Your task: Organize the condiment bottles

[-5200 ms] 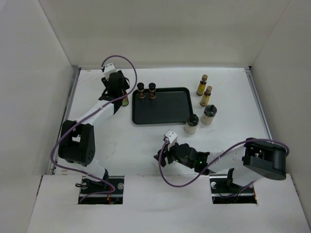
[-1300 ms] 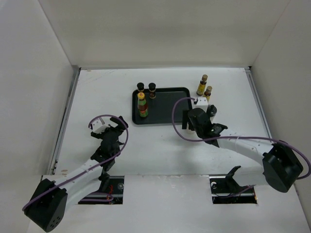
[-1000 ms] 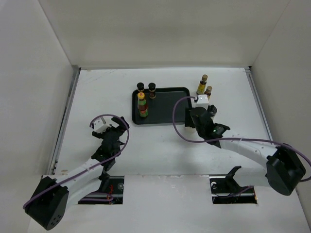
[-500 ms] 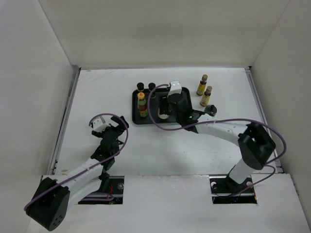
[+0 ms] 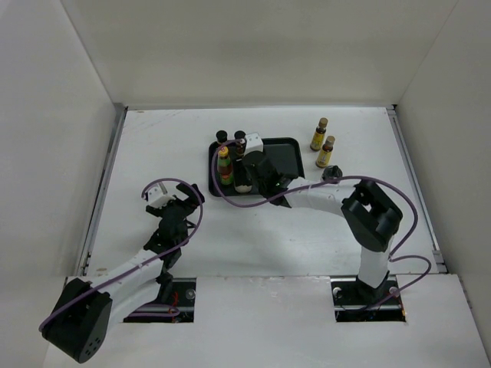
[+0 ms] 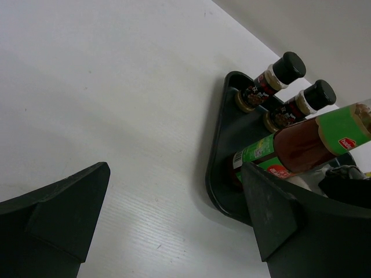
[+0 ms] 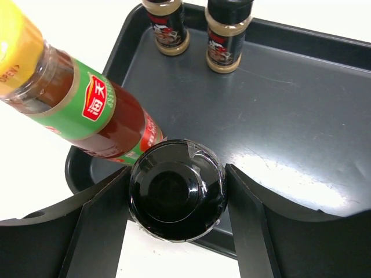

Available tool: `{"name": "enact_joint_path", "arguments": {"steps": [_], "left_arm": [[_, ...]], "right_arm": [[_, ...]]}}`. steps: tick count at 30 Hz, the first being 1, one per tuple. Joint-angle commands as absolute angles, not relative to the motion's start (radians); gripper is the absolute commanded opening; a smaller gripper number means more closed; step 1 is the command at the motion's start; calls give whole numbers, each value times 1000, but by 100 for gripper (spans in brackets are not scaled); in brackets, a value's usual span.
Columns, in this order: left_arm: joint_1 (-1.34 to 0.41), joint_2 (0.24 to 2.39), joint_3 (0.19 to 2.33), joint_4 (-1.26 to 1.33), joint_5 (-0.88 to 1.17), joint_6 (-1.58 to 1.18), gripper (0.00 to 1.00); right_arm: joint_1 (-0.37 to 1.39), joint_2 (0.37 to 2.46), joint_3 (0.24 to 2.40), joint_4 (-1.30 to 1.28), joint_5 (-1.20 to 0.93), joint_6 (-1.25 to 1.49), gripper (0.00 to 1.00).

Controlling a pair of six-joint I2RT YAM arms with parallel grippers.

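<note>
My right gripper (image 7: 177, 175) is shut on a squat pale jar with a black cap (image 7: 177, 200), over the near-left corner of the black tray (image 7: 290, 110). I cannot tell whether the jar rests on it. The red bottle (image 7: 93, 110) stands close beside the jar, and two short dark bottles (image 7: 168, 29) (image 7: 228, 36) stand at the tray's far edge. In the top view two slim yellow-labelled bottles (image 5: 319, 134) (image 5: 326, 152) and another dark-capped jar (image 5: 331, 175) stand right of the tray. My left gripper (image 6: 174, 214) is open and empty over bare table, left of the tray.
White walls close in the table on three sides. The right arm (image 5: 330, 195) stretches across in front of the tray (image 5: 284, 153), its cable looping over the tray's near edge. Most of the tray's right part is bare.
The right arm has swung left with the jar, from beside the slim bottles to the tray's near-left corner by the red bottle. The left arm has drawn back and opened its gripper.
</note>
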State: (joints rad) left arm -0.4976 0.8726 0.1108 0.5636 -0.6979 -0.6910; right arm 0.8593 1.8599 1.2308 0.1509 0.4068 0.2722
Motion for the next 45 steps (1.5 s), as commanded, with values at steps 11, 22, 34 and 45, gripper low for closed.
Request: {"name": "enact_joint_path", "arguments": {"steps": [11,22,34,45], "left_arm": [[-481,874,120,612,-664,-713,100],[-481,876,117,611,-654,-721,100],[-482,926,132,618,-624,-735,100],[-472,919,124,624,-606,-739,100]], "right_arm": [[875,1729,1184,249,457,248,88],[745,1174,829,71,704,279,95],[453,1156,750,6,603,374,100],[377,1371,759,84,554,419,100]]}}
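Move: The right hand still grips the first black-capped jar, its middle about 4 cm below, in the tray's near-left corner; the sauce bottle stands some 6 cm left and 2 cm ahead. The second jar lies about 29 cm right, 1 cm back and 4 cm below, the nearer yellow bottle roughly 10 cm beyond that jar. From the left hand, the second jar is some 54 cm right, 8 cm ahead, 6 cm below. Right hand releases the first jar, arcs up and 30 cm right, then lowers open fingers around the second. ##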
